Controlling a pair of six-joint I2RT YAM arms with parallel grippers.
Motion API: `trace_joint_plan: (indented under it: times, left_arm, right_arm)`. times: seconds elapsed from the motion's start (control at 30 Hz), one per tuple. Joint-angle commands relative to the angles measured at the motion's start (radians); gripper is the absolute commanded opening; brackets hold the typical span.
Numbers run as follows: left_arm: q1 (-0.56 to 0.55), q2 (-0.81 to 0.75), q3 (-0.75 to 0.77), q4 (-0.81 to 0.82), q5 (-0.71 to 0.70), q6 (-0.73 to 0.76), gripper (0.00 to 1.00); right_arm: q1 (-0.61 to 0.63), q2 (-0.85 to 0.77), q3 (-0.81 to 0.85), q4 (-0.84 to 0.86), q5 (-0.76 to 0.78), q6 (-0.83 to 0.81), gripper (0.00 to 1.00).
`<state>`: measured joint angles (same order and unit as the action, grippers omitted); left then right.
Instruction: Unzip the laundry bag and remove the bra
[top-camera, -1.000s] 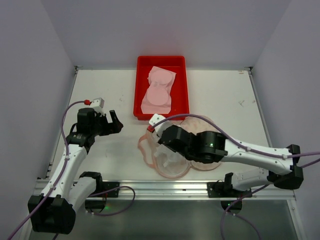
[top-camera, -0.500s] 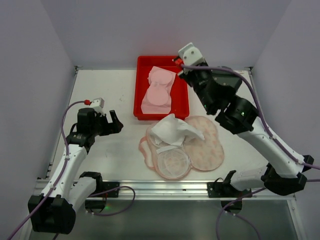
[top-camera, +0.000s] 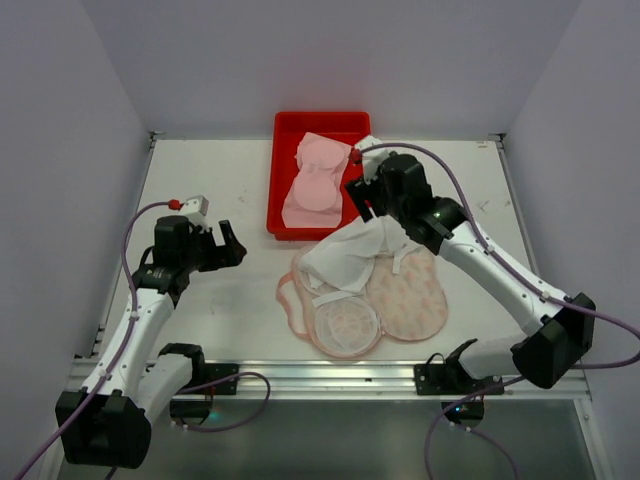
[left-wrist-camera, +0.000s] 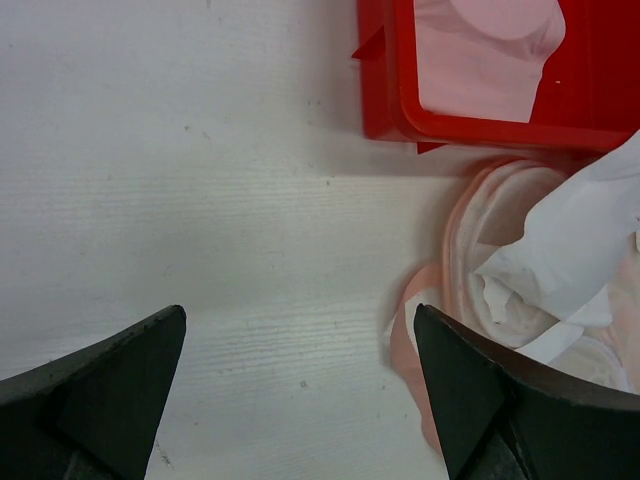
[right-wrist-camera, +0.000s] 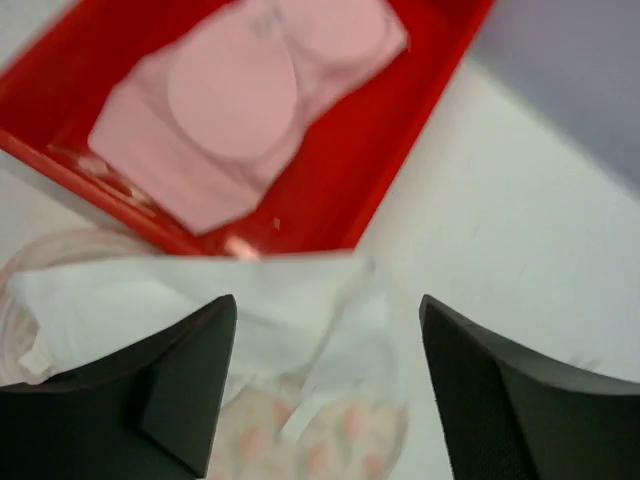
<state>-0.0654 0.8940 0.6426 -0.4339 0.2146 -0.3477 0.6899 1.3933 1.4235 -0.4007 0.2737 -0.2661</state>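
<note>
The laundry bag (top-camera: 412, 300) lies unzipped and spread flat on the table, its orange print facing up. It also shows in the left wrist view (left-wrist-camera: 425, 300) and the right wrist view (right-wrist-camera: 330, 440). A crumpled white garment, the bra (top-camera: 350, 255), lies on top of the bag, and shows in both wrist views (left-wrist-camera: 580, 255) (right-wrist-camera: 190, 290). My right gripper (top-camera: 362, 200) hovers open over its far end by the tray, jaws wide apart (right-wrist-camera: 325, 330), holding nothing. My left gripper (top-camera: 232, 245) is open and empty over bare table left of the bag (left-wrist-camera: 300, 320).
A red tray (top-camera: 272, 205) stands behind the bag and holds a pale pink garment with two round cups (top-camera: 315, 185). The tray (left-wrist-camera: 385, 60) (right-wrist-camera: 400, 170) is close to the bag's far edge. Grey walls close in the table's sides and back.
My right arm went from low over the bag up to the back, drawing the white garment out, then came down over its far end. The garment has slumped onto the bag. The left arm is still.
</note>
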Motion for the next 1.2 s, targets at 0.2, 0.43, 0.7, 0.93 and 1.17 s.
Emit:
trace_joint_plan:
  times: [0.2,0.43,0.7,0.93,1.17]
  left_arm:
    - [0.010,-0.003,-0.004,0.020,0.037,0.013,1.00]
    - [0.009,0.003,-0.006,0.020,0.037,0.013,1.00]
    - [0.010,0.011,-0.006,0.020,0.034,0.013,1.00]
    - [0.010,0.011,-0.006,0.020,0.042,0.015,1.00]
    - [0.010,0.002,-0.008,0.021,0.045,0.015,1.00]
  right_arm:
    - [-0.489,-0.212,-0.458,0.199,-0.482,0.542,0.95]
    - [-0.731,0.038,-0.375,0.295,-0.910,0.483,0.95]
    - [-0.747,0.338,-0.206,0.235,-1.143,0.332,0.99]
    - [-0.747,0.446,-0.131,0.139,-1.346,0.239,0.99]
    - [-0.745,0.525,-0.058,0.013,-1.383,0.188,0.99]
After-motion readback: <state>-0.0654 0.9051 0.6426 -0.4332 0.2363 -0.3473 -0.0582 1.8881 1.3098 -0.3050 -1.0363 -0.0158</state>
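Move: The white cloth lies almost straight under the right hand, roughly 30 cm down and about 4 cm to its right. The spread laundry bag is some 12 cm nearer the base and 5 cm right, while the red box, with the bra already in it, has its middle about 18 cm ahead and 6 cm left, also well below. From the left hand the white cloth is some 9 cm ahead, 30 cm right and 12 cm lower. From high over the white cloth the right hand swoops down and to its right, then eases forward and comes partly back left, stopping beside the cloth's box-side end some 19 cm lower and 10 cm farther right than it began. On the way the half-open, empty fingers spread fully and the wrist rolls and swings some 45 degrees counter-clockwise, so the fingers, at first pointing mostly forward, now point mostly left across the cloth and the box's near right corner. ##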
